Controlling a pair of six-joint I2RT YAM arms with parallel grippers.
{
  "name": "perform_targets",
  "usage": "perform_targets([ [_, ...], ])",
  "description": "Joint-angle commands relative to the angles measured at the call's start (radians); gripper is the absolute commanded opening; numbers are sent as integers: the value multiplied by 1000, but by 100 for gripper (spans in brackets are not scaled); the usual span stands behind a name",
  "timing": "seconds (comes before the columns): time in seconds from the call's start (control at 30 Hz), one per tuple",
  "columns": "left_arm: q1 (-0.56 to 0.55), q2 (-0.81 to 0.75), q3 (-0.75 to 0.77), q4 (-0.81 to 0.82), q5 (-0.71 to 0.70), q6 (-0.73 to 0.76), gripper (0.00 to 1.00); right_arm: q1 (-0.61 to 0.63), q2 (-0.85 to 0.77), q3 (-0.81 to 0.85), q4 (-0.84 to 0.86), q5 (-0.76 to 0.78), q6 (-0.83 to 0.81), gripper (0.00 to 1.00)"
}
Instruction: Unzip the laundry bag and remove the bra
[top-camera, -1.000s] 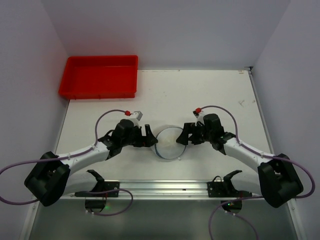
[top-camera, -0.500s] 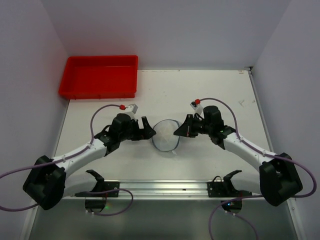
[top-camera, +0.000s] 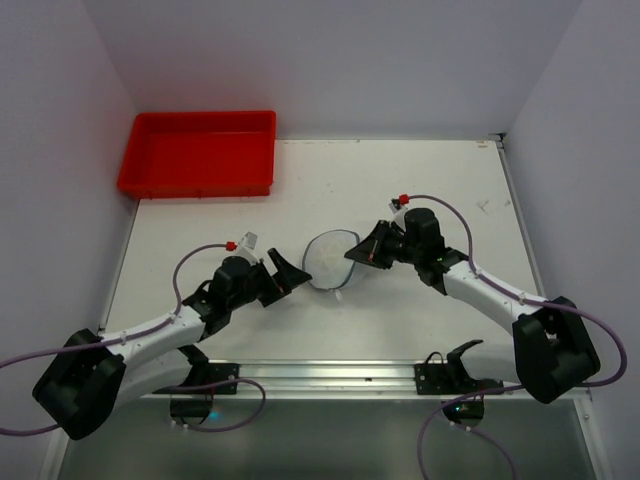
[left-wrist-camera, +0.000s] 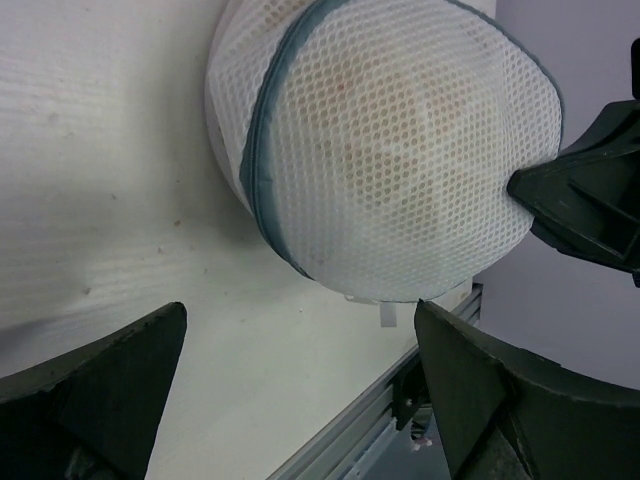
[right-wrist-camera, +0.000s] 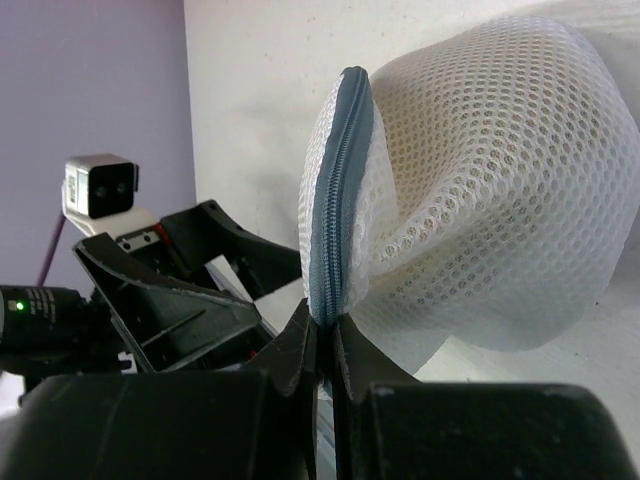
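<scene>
The laundry bag (top-camera: 328, 264), a round white mesh pouch with a grey-blue zipper band (right-wrist-camera: 335, 200), is tipped up on edge at the table's middle. My right gripper (top-camera: 354, 254) is shut on the bag's rim. In the right wrist view its jaws (right-wrist-camera: 322, 325) pinch the zipper band. My left gripper (top-camera: 288, 274) is open just left of the bag and does not touch it. In the left wrist view the bag (left-wrist-camera: 390, 150) bulges beyond the spread fingers (left-wrist-camera: 130, 350). The bra is hidden inside; only a faint beige tint shows through the mesh.
A red plastic tray (top-camera: 197, 152) stands at the far left corner. A metal rail (top-camera: 330, 375) runs along the near edge between the arm bases. Walls close in the table on the left, back and right.
My right gripper has shut on the bag's rim and raised it off the table, tipping the flat disc on edge. My left gripper has turned almost on the spot, still open.
</scene>
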Motion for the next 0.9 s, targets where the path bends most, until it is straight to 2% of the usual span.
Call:
perform_targets([
  [0.0,-44,59,-3,246,0,-138,100,1,-15,14,46,44,60,0],
  [0.23,-147,229,5,471,-119,-192,99,1,-11,8,69,29,74,0],
  [0.43,-168,368,16,583,-139,-247,97,1,3,-3,107,1,96,0],
  [0.63,-173,437,20,677,-188,-264,91,1,0,-12,118,0,97,0],
  [0.7,-173,448,8,718,-207,-279,85,1,-1,-16,118,-2,97,0],
  [0.8,-173,460,7,781,-207,-285,70,1,-3,-26,116,-2,96,0],
  [0.83,-173,455,8,794,-205,-287,64,1,-3,-27,116,0,96,0],
  [0.87,-173,451,8,798,-205,-285,52,1,-3,-32,113,1,93,0],
])
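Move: The laundry bag's near end, the lower tip of its zip edge, lies about 8 cm to the left hand's right, level with it fore and aft and 1 cm lower. The mesh middle is 9 cm right and 3 ahead of this hand, the white tag 11 right and 3 back, 3 lower. The right hand already pinches the zip edge; from it the near end is roughly 7 cm left, 5 back and 4 below. The bag's near end is met by the left hand, which sweeps about 6 cm right, rolling its left side down some 15 degrees, then eases 2 cm forward while the wide-open fingers close to a bit over half around the mesh edge. The right hand keeps its shut pinch on the zip edge, drifting up and forward a centimetre or so. ##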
